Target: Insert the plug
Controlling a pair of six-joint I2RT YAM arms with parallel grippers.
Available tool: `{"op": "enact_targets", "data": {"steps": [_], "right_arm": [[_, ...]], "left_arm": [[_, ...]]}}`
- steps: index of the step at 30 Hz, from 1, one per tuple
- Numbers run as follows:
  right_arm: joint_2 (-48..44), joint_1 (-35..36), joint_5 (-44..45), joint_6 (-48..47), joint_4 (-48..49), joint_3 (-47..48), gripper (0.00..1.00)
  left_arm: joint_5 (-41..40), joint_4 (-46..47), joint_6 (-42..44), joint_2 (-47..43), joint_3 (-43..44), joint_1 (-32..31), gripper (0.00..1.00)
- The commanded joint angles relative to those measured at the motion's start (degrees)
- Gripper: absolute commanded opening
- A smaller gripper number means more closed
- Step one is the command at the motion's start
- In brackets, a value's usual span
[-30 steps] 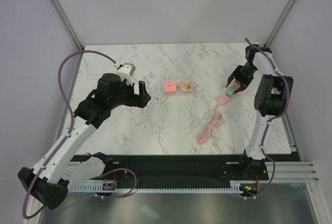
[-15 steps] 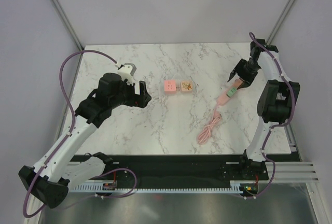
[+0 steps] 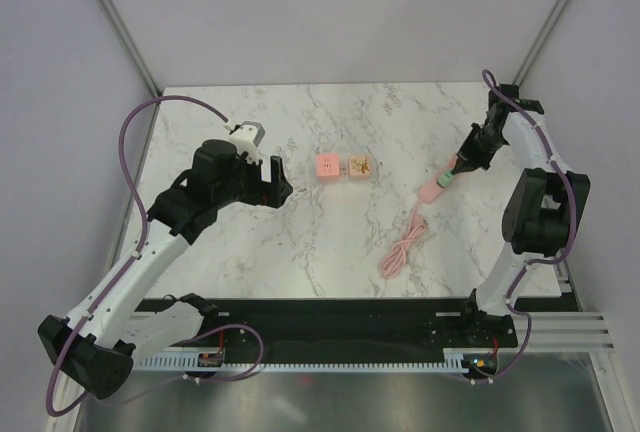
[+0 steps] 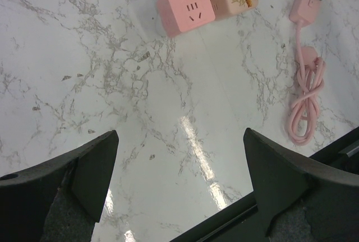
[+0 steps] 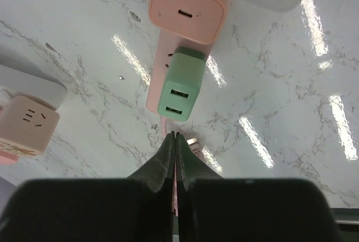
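A pink power strip (image 3: 434,190) lies at the right of the marble table with a green adapter (image 3: 447,178) seated in it; the right wrist view shows the green adapter (image 5: 180,84) with two slots facing me. The strip's pink cable (image 3: 400,252) lies coiled nearer the arms, and metal plug prongs (image 5: 194,141) show just beside my fingertips. My right gripper (image 3: 470,155) hovers above the strip's far end, shut, nothing between its tips (image 5: 175,134). My left gripper (image 3: 278,184) stands open (image 4: 179,141) over bare marble, left of a pink socket cube (image 3: 326,167).
A beige cube with a deer print (image 3: 359,166) sits just beside the pink socket cube (image 4: 185,8) at table centre. The table's near edge (image 4: 263,214) and black rail show at the lower right of the left wrist view. Aluminium frame posts (image 3: 545,37) stand behind the right arm.
My right gripper has drawn back up and to the right from the green adapter and has shut. The left arm has barely moved.
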Motion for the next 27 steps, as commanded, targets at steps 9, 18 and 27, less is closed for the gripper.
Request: {"op": "enact_targets", "data": {"steps": [9,18,27], "right_arm": [[4.3,0.0,0.2,-3.3,7.5,-2.7,0.0],[-1.9,-0.2,-2.3,-2.9,4.1,3.2,0.03],[-19.9,1.3,-10.2,-7.1,8.9,-7.1,0.6]], "left_arm": [[-1.9,1.5,2.4,-0.1,-0.7,-0.3,1.0],[-2.3,1.5,2.4,-0.3,-0.6,-0.3,1.0],[3.4,0.7,2.0,-1.9,3.9,-0.3,1.0]]}}
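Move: The green plug stands in the pink power strip almost under the shut right fingers, about 1 cm ahead, 1 cm to the left and 5 cm below. The pink plug in the same strip is some 6 cm ahead and 3 cm to the right; the deer socket block stands roughly level ahead-wise, 2 cm farther out and 23 cm to the left. From the left hand, the green plug lies about 12 cm ahead, 40 cm to the right and 18 cm below. Keep the right fingers shut and lower them about 3 cm, easing 1 cm forward, towards the top of the green plug; pause there briefly. Then lift fast by some 10 cm, away from the plug, drifting a little back and left, while the fingertips swing outward about 15 degrees and the gripper opens to roughly half. ##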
